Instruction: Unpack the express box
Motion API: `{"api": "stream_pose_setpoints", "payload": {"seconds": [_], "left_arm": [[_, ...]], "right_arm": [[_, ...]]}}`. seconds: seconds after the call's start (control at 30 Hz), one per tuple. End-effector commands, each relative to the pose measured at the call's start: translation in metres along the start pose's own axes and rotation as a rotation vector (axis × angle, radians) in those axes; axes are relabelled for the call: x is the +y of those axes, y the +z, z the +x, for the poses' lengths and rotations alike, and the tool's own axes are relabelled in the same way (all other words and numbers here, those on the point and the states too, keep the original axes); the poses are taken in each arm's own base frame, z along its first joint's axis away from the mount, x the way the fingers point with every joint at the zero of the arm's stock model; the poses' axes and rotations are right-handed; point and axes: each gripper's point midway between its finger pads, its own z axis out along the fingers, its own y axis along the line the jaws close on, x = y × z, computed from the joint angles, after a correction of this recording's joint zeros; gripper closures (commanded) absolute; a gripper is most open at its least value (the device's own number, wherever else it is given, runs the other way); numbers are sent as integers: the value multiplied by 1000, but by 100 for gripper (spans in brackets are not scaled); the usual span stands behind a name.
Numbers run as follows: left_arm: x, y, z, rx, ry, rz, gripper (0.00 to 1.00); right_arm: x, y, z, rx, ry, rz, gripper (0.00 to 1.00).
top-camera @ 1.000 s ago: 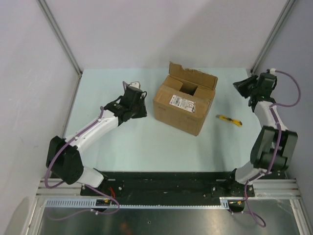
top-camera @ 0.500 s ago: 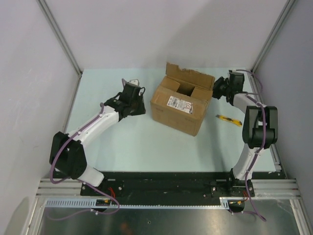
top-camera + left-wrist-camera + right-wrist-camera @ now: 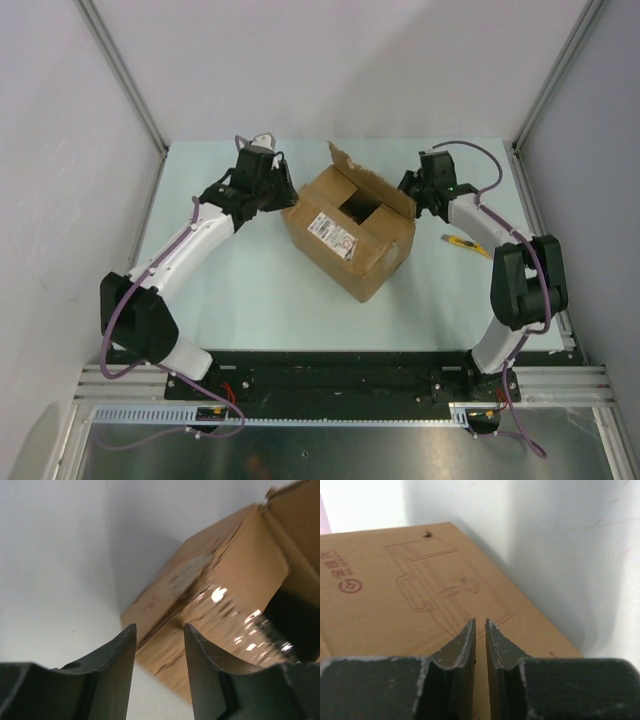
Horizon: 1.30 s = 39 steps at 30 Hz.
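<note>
The express box (image 3: 365,250), brown cardboard with a white label (image 3: 333,233), stands mid-table turned cornerwise, its top flaps open and one flap raised at the back. My left gripper (image 3: 281,193) is at the box's left corner, open, with nothing between its fingers. In the left wrist view the left gripper (image 3: 159,628) frames the box's taped edge (image 3: 220,600). My right gripper (image 3: 411,191) is against the box's right back side. In the right wrist view the right gripper (image 3: 480,621) is shut and empty, over a printed cardboard face (image 3: 395,600).
A yellow utility knife (image 3: 466,246) lies on the table to the right of the box, beside the right arm. White walls and frame posts enclose the table at the back and both sides.
The right arm swung in from the far right corner to the box. The box turned and slid a little to the left. The left gripper moved back along the box's left side.
</note>
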Motion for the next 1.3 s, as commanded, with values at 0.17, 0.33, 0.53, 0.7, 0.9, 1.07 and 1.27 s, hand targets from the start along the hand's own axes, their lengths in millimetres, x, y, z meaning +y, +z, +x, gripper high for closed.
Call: {"api": "stream_pose_setpoints", "payload": {"seconds": [0.17,0.33,0.53,0.7,0.9,1.07,1.27], "left_arm": [[-39,-33,-35,-68,36,178,43],[-35,-35,-27,-59,40,169,41],[-38,-62,-43,-197,125,70,27],[-49,-70,-23,-156,208,18,20],[-42,-60,7,-91,227,-68,18],[-38,-50,16,-68,264,-95,18],[-44,-37,16,-43,326,-89,15]], "right_arm": [[52,-20,46,22,-108,-18,81],[46,-19,53,39,-82,11,75],[53,-28,60,27,-103,23,48],[46,-32,58,11,-95,63,41],[40,-36,54,4,-98,84,42],[38,-39,49,-12,-101,91,42],[33,-52,31,-66,-99,100,42]]}}
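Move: The box lies diagonally between the hands. From the left hand, the labelled flap is about 8 cm right, 5 cm back and 4 cm lower, and the dark opening some 14 cm right, about level fore and aft and 5 cm lower. From the right hand, the box's middle is about 12 cm left, 5 cm back and 4 cm below. The raised flap is 6 cm left of that hand, 2 cm ahead and 5 cm up; the yellow knife is 13 cm right, 6 cm back and 12 cm below. Backward and left, the right hand pushes along the box's printed far-right side for about 5 cm, then eases a little back to the right while its nearly shut fingers open past halfway. The left hand rises some 6 cm from the box's left corner, swings back and right over the labelled flap, then sinks about 4 cm, rolling its left side up and spreading its fingers wide. ##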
